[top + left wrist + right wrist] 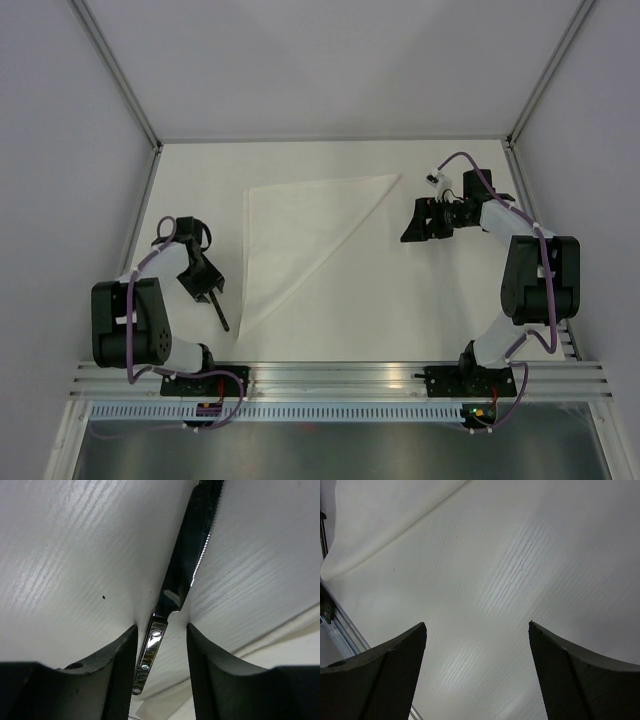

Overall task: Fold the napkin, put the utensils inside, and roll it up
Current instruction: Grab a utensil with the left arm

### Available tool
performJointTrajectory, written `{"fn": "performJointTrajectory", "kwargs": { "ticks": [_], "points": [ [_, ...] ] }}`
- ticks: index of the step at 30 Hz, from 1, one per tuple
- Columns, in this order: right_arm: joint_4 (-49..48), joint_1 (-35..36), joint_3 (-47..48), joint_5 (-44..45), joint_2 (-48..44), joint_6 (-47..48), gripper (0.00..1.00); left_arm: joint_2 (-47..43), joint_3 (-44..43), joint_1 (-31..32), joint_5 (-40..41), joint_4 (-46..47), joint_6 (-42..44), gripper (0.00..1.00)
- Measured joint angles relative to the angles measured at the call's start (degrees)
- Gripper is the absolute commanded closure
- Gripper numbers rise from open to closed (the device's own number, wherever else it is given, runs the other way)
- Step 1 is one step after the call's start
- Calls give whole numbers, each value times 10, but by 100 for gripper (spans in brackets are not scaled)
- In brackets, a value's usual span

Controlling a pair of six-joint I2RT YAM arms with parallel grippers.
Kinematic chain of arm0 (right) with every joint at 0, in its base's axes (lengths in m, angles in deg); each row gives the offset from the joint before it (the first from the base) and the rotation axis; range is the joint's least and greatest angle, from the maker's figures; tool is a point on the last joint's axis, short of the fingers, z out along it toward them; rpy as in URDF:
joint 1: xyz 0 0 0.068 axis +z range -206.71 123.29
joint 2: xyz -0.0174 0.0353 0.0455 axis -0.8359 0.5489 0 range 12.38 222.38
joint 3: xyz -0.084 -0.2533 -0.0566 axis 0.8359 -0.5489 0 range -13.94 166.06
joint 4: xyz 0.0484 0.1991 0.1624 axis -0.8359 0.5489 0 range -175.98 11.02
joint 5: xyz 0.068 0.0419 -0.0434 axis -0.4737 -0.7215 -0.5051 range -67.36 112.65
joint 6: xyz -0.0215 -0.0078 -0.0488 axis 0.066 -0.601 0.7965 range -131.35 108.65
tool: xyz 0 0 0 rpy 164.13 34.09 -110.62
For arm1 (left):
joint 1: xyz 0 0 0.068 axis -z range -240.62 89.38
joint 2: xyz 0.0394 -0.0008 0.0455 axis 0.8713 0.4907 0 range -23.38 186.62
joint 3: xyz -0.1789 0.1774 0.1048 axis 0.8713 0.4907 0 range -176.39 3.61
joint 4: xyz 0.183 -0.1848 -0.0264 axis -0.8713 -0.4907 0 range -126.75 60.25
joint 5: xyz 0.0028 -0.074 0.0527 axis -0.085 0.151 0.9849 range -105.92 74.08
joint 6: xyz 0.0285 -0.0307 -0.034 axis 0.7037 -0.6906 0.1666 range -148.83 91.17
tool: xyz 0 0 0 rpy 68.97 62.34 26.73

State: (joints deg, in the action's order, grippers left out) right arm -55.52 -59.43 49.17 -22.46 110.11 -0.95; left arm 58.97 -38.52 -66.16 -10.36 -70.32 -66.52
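Observation:
The napkin [300, 235] lies folded into a white triangle in the middle of the table; its edge also shows in the left wrist view [300, 640] and the right wrist view [380, 520]. One of the utensils, a dark-bladed knife [218, 312] with a shiny riveted handle [150, 650], lies on the table left of the napkin. My left gripper [207, 288] [161, 626] straddles the handle, open; the handle sits close by the left finger with a clear gap on the right. My right gripper [412, 228] [477, 624] hovers right of the napkin, open and empty.
An aluminium rail [340, 375] carrying both arm bases runs along the near edge, and shows at the left of the right wrist view [340, 625]. Grey walls enclose the table on the left, the back and the right.

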Motion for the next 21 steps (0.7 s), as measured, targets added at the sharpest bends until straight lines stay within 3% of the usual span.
{"fn": "performJointTrajectory", "kwargs": {
  "ticks": [7, 10, 13, 21],
  "points": [
    [0, 0, -1, 0, 0, 4, 12, 13, -9, 25, 3, -3, -15, 64],
    [2, 0, -1, 1, 0, 6, 12, 30, -24, 28, 0, -12, -18, 74],
    [4, 0, -1, 2, 0, 10, 12, 53, -45, 31, 1, -26, -19, 98],
    [17, 0, 0, 5, 0, 23, 13, 121, -120, 30, 34, -65, -1, 98]
  ]
}}
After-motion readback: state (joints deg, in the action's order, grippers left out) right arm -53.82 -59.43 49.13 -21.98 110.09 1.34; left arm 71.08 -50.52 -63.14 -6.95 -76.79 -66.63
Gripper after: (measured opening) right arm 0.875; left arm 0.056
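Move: The knife lies between the left hand's half-open fingers, its middle only about 1 cm ahead and level with them, blade running forward-left and handle back-right. The folded napkin's middle is roughly 13 cm ahead of the left hand and 19 cm to its right, at table level; its near corner sits some 12 cm back and 6 cm right. From the idle right hand, the knife is about 46 cm left, 14 cm back and 8 cm below. The left fingers close from half open and pinch the knife at the handle, just behind the blade. The hand stays low, eases about 1 cm right while closing, then heads forward with the knife for about 2.5 cm, drifting back left, as the wrist tips the fingertips a little towards the base. ##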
